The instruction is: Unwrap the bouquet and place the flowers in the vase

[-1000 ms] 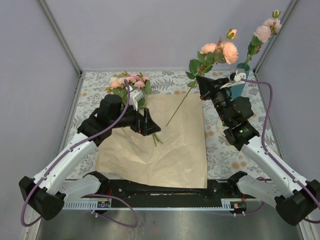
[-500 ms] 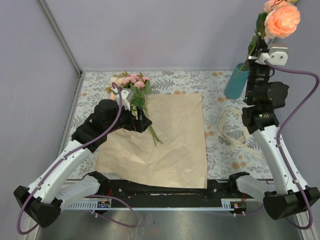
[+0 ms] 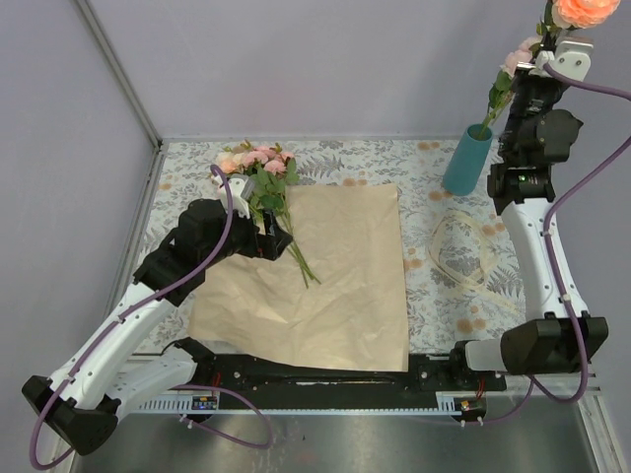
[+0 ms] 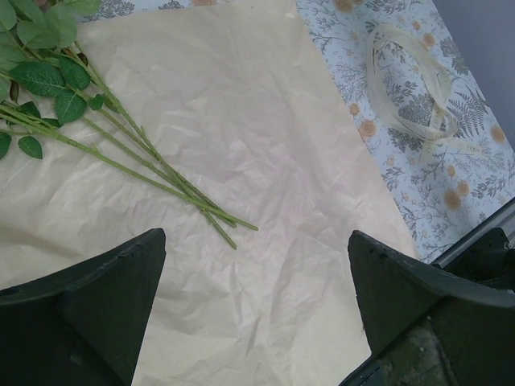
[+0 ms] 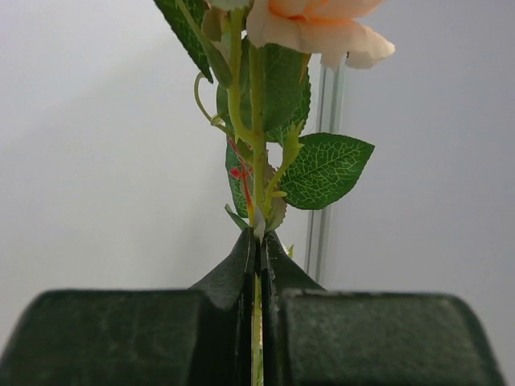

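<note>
The bouquet lies unwrapped. Its flowers [image 3: 258, 169] rest at the back left, with their green stems [image 4: 157, 165] across the flat kraft paper [image 3: 340, 281]. My left gripper [image 3: 273, 240] hovers open over the paper [image 4: 265, 145], just short of the stem ends, with nothing between its fingers [image 4: 113, 289]. The teal vase [image 3: 466, 161] stands at the back right with one pink rose [image 3: 517, 59] in it. High above the vase, my right gripper [image 3: 548, 44] is shut on the stem of a peach rose [image 3: 582, 10]. In the right wrist view the stem [image 5: 256, 161] rises upright from the jaws.
A loop of cream ribbon [image 3: 458, 251] lies on the floral tablecloth [image 3: 449, 305] right of the paper, also seen as ribbon [image 4: 410, 92] in the left wrist view. Grey walls and a metal frame post [image 5: 322, 161] enclose the table closely on the right.
My right arm has swung the peach rose from over the paper up to high above the vase. My left gripper drew back slightly from the stems and stayed open.
</note>
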### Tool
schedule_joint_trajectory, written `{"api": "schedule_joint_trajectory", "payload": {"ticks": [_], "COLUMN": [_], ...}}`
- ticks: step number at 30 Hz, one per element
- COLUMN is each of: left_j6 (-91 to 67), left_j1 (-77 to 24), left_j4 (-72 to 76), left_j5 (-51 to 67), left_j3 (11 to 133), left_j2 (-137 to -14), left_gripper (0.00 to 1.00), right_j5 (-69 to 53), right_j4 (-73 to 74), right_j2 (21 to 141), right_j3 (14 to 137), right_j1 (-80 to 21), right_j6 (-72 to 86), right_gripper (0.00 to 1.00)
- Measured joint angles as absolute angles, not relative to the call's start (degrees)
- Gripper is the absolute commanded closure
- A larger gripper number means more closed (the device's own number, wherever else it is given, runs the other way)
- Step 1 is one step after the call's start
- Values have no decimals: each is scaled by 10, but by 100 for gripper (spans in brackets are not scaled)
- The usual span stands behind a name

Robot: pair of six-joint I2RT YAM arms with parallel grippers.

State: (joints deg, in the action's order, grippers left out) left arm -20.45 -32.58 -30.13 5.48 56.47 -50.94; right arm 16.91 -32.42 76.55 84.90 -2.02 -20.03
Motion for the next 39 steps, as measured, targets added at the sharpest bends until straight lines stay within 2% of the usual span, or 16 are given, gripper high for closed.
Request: {"api": "schedule_joint_trajectory", "payload": {"ticks": [20, 26, 29, 39], "left_j6": [-199, -197, -197, -194], "left_j1": [-326, -326, -326, -326], "left_j4": [-304, -303, -303, -303], "left_j5": [38, 33, 31, 31], "left_j3": [565, 565, 565, 565], "left_j2": [-500, -495, -495, -494], "left_gripper": [1, 1, 1, 1], "right_j5": [115, 109, 109, 126], "right_j4": [-340, -302, -289, -184], "right_j2": [944, 956, 959, 971], "right_j3": [859, 850, 842, 837], "right_j1": [23, 25, 28, 35], "right_j6": [-129, -103, -84, 15], "right_gripper": [100, 94, 84, 66]}}
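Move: The right gripper, holding a flower by its stem, is high above the table. The vase stands about 16 cm ahead of it, 3 cm to its right, its middle some 48 cm below. The blossom already in the vase is about 18 cm ahead, 7 cm right and 20 cm below; the ribbon lies about 7 cm back, 2 cm right and 59 cm below. From the left gripper, the vase is some 32 cm ahead, 48 cm right and 15 cm below. Lower the right gripper with the flower about 23 cm, carrying it some 15 cm forward over the first part and then sinking almost straight down above the vase mouth. Tip the upward-pointing fingers down by about 30 degrees as you go, rolling the hand's left side up towards the end. Feed the stem into the mouth beside the standing flower, and start parting the fingers late, about a quarter open. ##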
